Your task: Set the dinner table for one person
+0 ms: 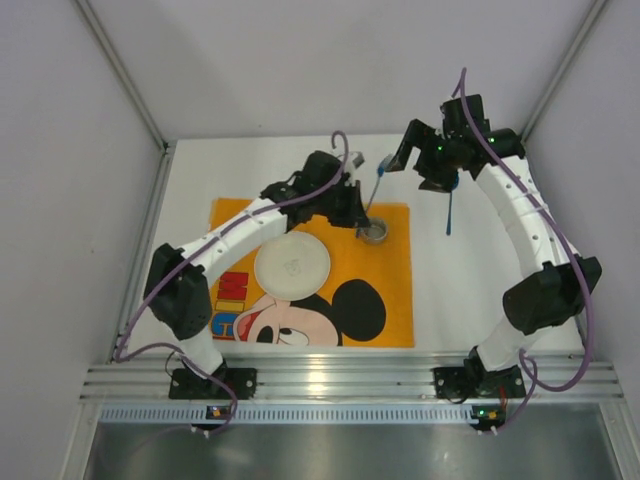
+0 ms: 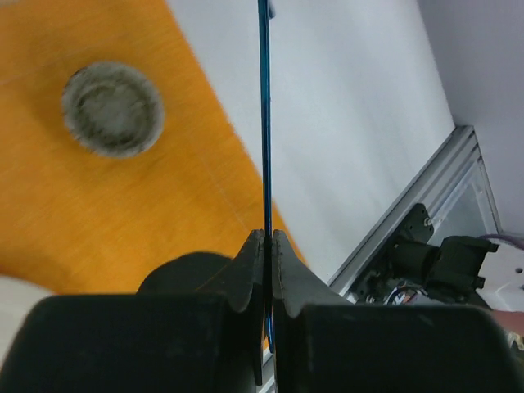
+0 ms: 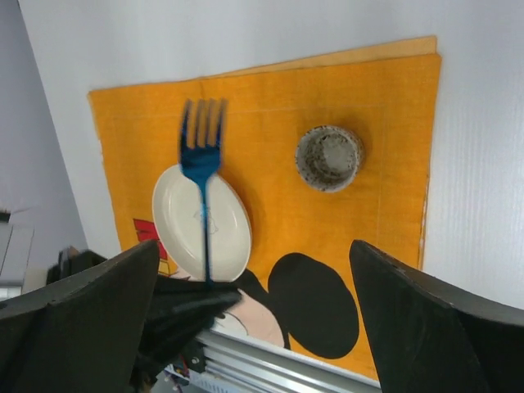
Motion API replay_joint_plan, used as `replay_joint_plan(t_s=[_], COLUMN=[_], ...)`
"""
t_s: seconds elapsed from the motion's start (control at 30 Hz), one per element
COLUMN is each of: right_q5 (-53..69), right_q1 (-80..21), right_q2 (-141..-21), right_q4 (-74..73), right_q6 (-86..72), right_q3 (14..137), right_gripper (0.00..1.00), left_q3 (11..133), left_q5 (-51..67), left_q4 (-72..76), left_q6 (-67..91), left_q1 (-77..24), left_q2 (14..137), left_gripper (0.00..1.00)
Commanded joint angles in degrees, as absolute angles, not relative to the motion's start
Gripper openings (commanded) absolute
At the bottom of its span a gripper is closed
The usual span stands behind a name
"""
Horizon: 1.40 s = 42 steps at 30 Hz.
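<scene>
My left gripper (image 1: 352, 205) (image 2: 267, 233) is shut on the thin handle of a blue fork (image 1: 379, 178) (image 2: 264, 123) (image 3: 202, 155), held above the back right part of the orange Mickey Mouse placemat (image 1: 390, 300). The tines point up toward my right gripper (image 1: 415, 165) (image 3: 254, 246), which is open, with nothing between its fingers (image 3: 434, 319), just beyond the fork's head. A white plate (image 1: 292, 265) (image 3: 201, 221) and a small speckled cup (image 1: 376, 232) (image 2: 112, 108) (image 3: 327, 157) rest on the placemat. The placemat lies on the white dinner table (image 1: 470, 290).
A second blue utensil (image 1: 450, 210) lies on the table to the right of the placemat, below the right gripper. Grey walls close in the back and both sides. An aluminium rail (image 1: 340, 380) runs along the near edge by the arm bases.
</scene>
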State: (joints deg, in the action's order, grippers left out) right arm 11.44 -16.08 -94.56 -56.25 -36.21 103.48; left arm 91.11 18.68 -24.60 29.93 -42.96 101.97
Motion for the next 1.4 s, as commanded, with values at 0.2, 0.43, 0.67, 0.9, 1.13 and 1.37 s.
replay_joint_plan(t_s=[0.2,0.43,0.67,0.9,1.13,1.37], right_q5=[12.0,13.9,13.4,12.3,10.2,9.4], right_q1=[-14.5,-14.4,-14.5,-14.3,-12.3,-8.7], right_q2=[-88.9,-89.1,-88.5,-86.4,-85.2,-85.3], right_q4=[-55.8,-54.8,-54.9,-55.2,-56.3,-56.8], right_q6=[-33.6,-32.8,-31.6,-30.4,-28.3,-27.2], right_q3=[98.8,95.9,95.3,92.3,90.2,89.3], right_gripper=[1.0,1.0,1.0,1.0,1.0,1.0], left_q3=[63.9,60.9,53.8,52.3,57.8,61.2], left_q5=[26.3,36.5,44.5,44.3,29.0,24.8], left_q4=[-41.1,-52.8,-52.7,-50.7,-56.9,-59.0], left_q6=[21.4,13.0,13.0,12.7,15.3,15.8], left_q1=[-9.5,8.1,14.5,15.1,15.3,15.4], left_q2=[77.2,80.6,85.9,91.4,94.2,94.3], left_gripper=[0.0,0.03,0.09,0.07,0.11,0.98])
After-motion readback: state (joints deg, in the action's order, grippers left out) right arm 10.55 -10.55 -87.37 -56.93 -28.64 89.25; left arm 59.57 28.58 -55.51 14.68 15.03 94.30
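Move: The left hand, already pinching the fork near its handle end, has the fork's resting spot on the placemat about 33 cm to its left, 3 cm back and 17 cm below. The plate is some 19 cm left, 2 cm back; the cup is 7 cm ahead, 4 cm right. From the empty right hand, the spoon lies about 8 cm ahead, 13 cm right, 22 cm down; the cup is 9 cm left, level with it. The left fingers lay the fork on the placemat and let go, opening wide at the end. First they carry it fast across the plate, about 33 cm left, then mostly down, 15 cm in all, and slightly back, the wrist turning some 60 degrees to point steeply down. The open right hand eases right, down and back, about 5 cm each, towards the spoon. ##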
